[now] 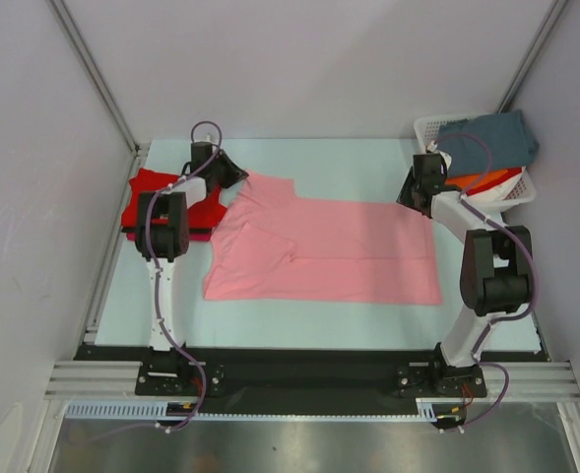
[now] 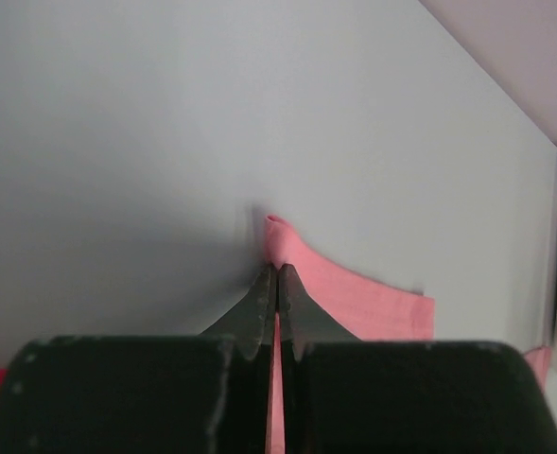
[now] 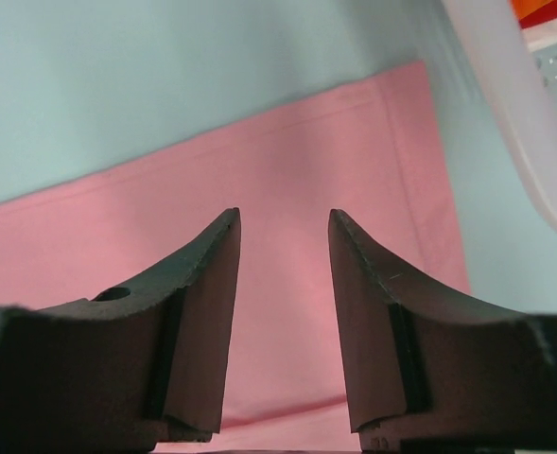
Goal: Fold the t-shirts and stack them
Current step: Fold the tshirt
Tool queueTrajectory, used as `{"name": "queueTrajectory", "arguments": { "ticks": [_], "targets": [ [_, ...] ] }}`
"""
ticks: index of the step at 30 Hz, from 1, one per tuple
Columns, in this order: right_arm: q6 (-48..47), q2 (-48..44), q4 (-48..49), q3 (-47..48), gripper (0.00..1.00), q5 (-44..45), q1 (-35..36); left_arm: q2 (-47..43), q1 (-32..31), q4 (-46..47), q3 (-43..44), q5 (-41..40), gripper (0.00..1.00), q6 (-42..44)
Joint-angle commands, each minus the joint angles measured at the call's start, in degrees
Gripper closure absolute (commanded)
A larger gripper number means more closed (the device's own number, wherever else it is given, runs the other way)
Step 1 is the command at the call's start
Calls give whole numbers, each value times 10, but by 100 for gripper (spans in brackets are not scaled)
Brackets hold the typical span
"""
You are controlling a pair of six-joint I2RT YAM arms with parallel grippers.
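Note:
A light pink t-shirt (image 1: 329, 251) lies spread flat across the middle of the table. My left gripper (image 1: 238, 177) is at its far left corner. In the left wrist view that gripper (image 2: 278, 271) is shut on a pinched edge of the pink cloth (image 2: 354, 293). My right gripper (image 1: 415, 200) hovers over the shirt's far right corner. In the right wrist view its jaws (image 3: 283, 218) stand open, with flat pink cloth (image 3: 278, 151) beneath and nothing between them. Folded red and magenta t-shirts (image 1: 152, 202) lie stacked at the left. A slate grey-blue t-shirt (image 1: 491, 138) and an orange one (image 1: 494, 181) sit in the basket.
A white slotted plastic basket (image 1: 429, 128) stands at the far right corner, just behind my right gripper; its rim (image 3: 514, 123) shows in the right wrist view. Grey walls close off the back and both sides. A black rail runs along the near edge.

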Motion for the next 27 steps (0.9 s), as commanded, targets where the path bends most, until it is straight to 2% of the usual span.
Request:
{"name": "queueTrajectory", "arguments": {
  "ticks": [1, 8, 27],
  "targets": [
    [-17, 34, -21, 50, 53, 52, -4, -44, 24, 36, -42, -14, 100, -16],
    [-28, 136, -57, 157, 52, 69, -13, -39, 26, 39, -43, 8, 100, -28],
    [-42, 239, -98, 288, 50, 70, -21, -92, 68, 50, -104, -21, 99, -24]
  ]
}}
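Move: The right hand, open and empty, has the pink t-shirt's far right corner about 7 cm ahead, 7 cm to its right and 8 cm below; the basket's middle is some 16 cm ahead and 20 cm right. The left hand already pinches the t-shirt's far left end near the table; from it the red stack's middle lies about 22 cm left and 8 cm back, nearly level. Left hand drags its pinched cloth 5 cm left towards the red stack; open right reaches 8 cm forward, sinking rightwards towards the corner. ##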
